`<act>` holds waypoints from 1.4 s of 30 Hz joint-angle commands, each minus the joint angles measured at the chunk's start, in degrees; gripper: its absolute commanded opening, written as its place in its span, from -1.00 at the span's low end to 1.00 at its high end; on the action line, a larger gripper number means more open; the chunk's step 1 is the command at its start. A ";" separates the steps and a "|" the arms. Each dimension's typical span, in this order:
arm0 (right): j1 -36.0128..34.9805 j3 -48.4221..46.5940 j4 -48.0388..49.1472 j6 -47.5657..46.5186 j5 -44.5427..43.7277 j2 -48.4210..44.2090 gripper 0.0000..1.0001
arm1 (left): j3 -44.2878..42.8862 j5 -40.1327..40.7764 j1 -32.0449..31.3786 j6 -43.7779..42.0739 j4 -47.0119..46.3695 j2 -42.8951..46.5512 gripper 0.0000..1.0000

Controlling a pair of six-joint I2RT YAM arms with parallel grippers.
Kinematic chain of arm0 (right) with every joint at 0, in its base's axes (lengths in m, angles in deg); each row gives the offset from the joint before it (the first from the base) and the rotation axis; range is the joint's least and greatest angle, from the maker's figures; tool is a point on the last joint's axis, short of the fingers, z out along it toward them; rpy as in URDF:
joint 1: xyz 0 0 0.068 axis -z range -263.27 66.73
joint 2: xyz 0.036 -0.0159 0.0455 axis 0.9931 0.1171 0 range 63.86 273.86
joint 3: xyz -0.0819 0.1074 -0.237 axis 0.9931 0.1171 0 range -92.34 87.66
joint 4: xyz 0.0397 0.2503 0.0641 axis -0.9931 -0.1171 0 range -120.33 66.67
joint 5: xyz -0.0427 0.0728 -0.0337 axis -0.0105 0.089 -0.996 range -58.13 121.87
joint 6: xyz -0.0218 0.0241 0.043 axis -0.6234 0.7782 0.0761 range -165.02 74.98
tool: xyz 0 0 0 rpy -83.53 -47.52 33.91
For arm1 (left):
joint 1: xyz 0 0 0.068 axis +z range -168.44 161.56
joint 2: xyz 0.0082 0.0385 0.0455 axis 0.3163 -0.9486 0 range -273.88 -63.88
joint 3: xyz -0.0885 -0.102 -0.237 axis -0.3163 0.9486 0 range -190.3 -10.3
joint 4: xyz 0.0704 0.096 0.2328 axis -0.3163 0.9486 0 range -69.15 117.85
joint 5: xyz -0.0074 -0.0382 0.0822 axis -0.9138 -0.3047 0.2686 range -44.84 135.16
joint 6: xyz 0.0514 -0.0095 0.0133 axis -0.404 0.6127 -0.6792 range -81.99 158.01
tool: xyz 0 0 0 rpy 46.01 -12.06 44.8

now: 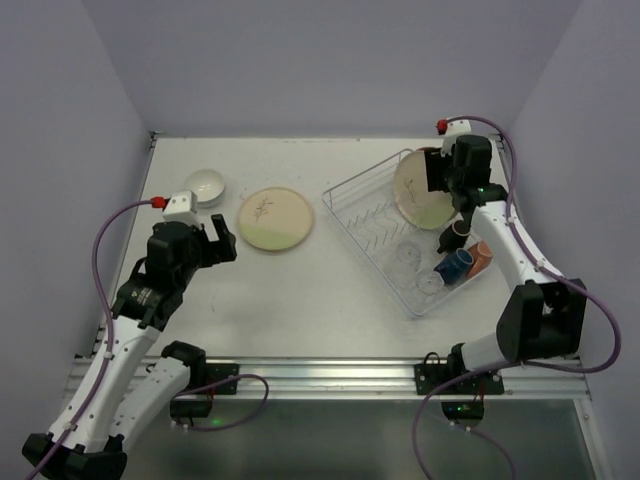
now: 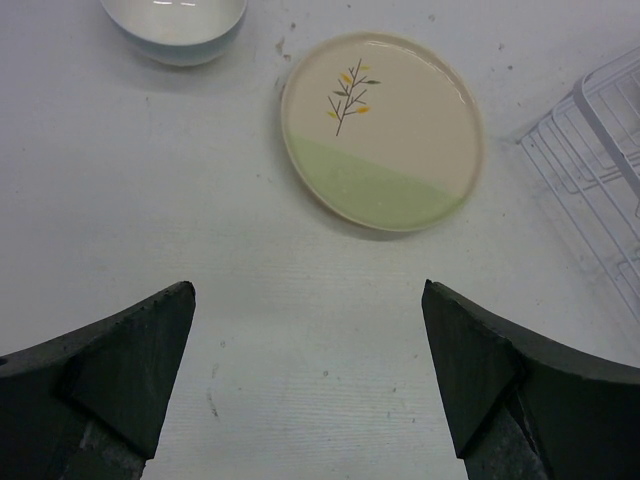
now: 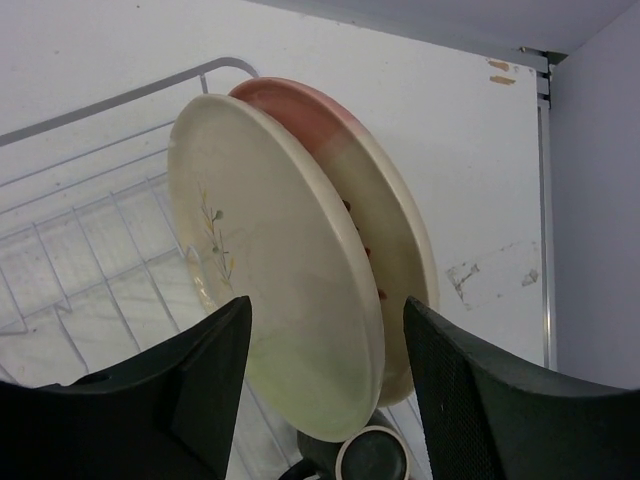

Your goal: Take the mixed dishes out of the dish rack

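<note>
The wire dish rack (image 1: pixel 372 210) sits at the right of the table. Two plates stand on edge at its far end: a cream and green one (image 3: pixel 270 260) in front, a pink-topped one (image 3: pixel 345 130) behind. My right gripper (image 3: pixel 325 390) straddles the upper rims of both, jaws apart, not visibly pressing. Two clear glasses (image 1: pixel 408 255) and blue (image 1: pixel 455 266), brown (image 1: pixel 452 238) and salmon (image 1: pixel 478 256) cups fill the rack's near end. My left gripper (image 2: pixel 308 370) hangs open over bare table, near a green-half plate (image 2: pixel 383 130) and white bowl (image 2: pixel 175 25).
The rack's corner (image 2: pixel 600 150) shows at the right of the left wrist view. A dark cup rim (image 3: pixel 372 455) lies just under the standing plates. Walls close the table at the back and both sides.
</note>
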 commanded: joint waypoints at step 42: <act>0.53 -7.17 -4.43 -6.65 18.09 0.30 -1.00 | 0.41 0.34 -0.21 -0.94 -2.45 1.18 1.00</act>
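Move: The green-banded plate standing on edge in the rack has its middle about 4 cm ahead of the right hand, 4 cm to its left and 11 cm below. The red-banded plate stands behind it, roughly 4 cm farther right and 1 cm farther out; the black mug lies about 5 cm back and 5 cm right of the hand, 17 cm down. From the left hand the green-banded plate is some 22 cm ahead and 49 cm to the right, 10 cm below. The right hand sinks about 4 cm with a slight reach forward to bring its open fingers down over the near upper rim of the green-banded plate, then shifts some 4 cm left while turning about 15 degrees counter-clockwise and tipping its fingers about 10 degrees farther down, in line with the plate's edge. As it swings round the fingers close until they pinch the rim from both faces, and once shut on it the hand starts to lift, by about 1 cm. ##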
